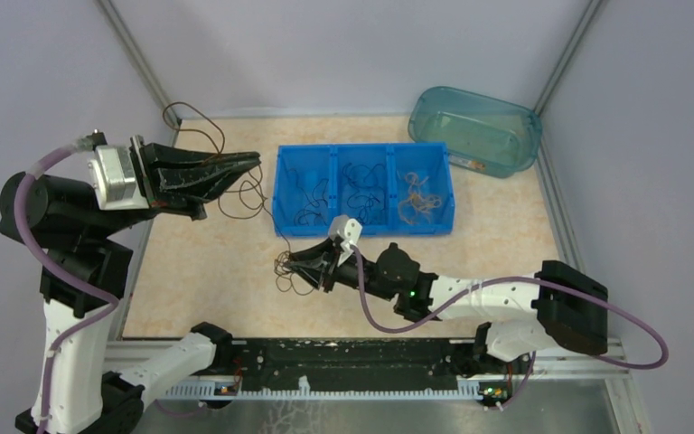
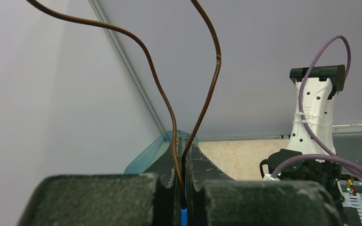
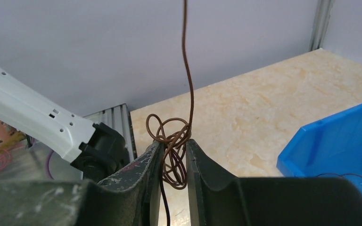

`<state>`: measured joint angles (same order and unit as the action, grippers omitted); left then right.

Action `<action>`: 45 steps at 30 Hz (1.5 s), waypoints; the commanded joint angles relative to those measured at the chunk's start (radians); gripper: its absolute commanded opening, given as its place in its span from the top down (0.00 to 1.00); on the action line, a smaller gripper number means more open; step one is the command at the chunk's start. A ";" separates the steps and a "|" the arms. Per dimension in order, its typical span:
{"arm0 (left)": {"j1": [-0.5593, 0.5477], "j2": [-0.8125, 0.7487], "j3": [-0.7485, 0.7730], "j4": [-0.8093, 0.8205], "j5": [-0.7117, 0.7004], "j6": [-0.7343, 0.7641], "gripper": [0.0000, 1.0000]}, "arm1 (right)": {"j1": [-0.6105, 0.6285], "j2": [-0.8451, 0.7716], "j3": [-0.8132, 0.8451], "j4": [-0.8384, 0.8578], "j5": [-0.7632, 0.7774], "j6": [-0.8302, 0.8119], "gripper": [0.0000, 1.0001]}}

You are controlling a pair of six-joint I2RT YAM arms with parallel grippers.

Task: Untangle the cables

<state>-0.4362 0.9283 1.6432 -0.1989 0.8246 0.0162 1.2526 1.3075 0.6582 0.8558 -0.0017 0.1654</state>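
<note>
A thin brown cable (image 2: pixel 146 52) loops up out of my left gripper (image 1: pixel 257 161), which is raised over the table's left side and shut on it. The same cable runs down to a small brown cable tangle (image 1: pixel 287 268) in the air in front of the blue bin. In the left wrist view the left gripper (image 2: pixel 185 139) has its jaws pressed together with two strands between them. My right gripper (image 1: pixel 296 262) is at the tangle. From the right wrist, the right gripper (image 3: pixel 174 142) is closing on the tangle (image 3: pixel 175 162), and one strand rises straight up.
A blue bin (image 1: pixel 366 147) with three compartments sits mid-table; dark cables lie in its left and middle parts and tan ones (image 1: pixel 417 201) in the right. A teal tub (image 1: pixel 474 131) stands at the back right. Grey walls enclose the table.
</note>
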 commanded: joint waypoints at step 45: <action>-0.001 0.024 0.111 0.247 -0.395 0.361 1.00 | -0.002 -0.149 -0.411 -0.041 0.194 0.087 0.40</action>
<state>-0.4362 0.9382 1.7103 0.0338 0.3916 0.4084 1.2526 1.2091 0.2356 0.8234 0.1493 0.2943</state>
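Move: The brown tangle sits at the right gripper's nearly closed fingertips, about 2 cm to their left and 1 cm below the hand point. The blue box's left compartment lies some 26 cm farther ahead, 1 cm to the right and 24 cm below. From the left gripper, shut on the cable's upper part, the tangle hangs about 32 cm straight below; a looser loop dangles roughly 10 cm under those fingers and 2 cm left. Draw the right gripper down about 16 cm and some 8 cm to its right, fingertips dipping, strands kept between the narrow fingers for most of the way; open them near the bottom and leave the tangle. Meanwhile lift the left gripper about 10 cm and carry it left, swinging its fingers forward and up, cable still pinched. ##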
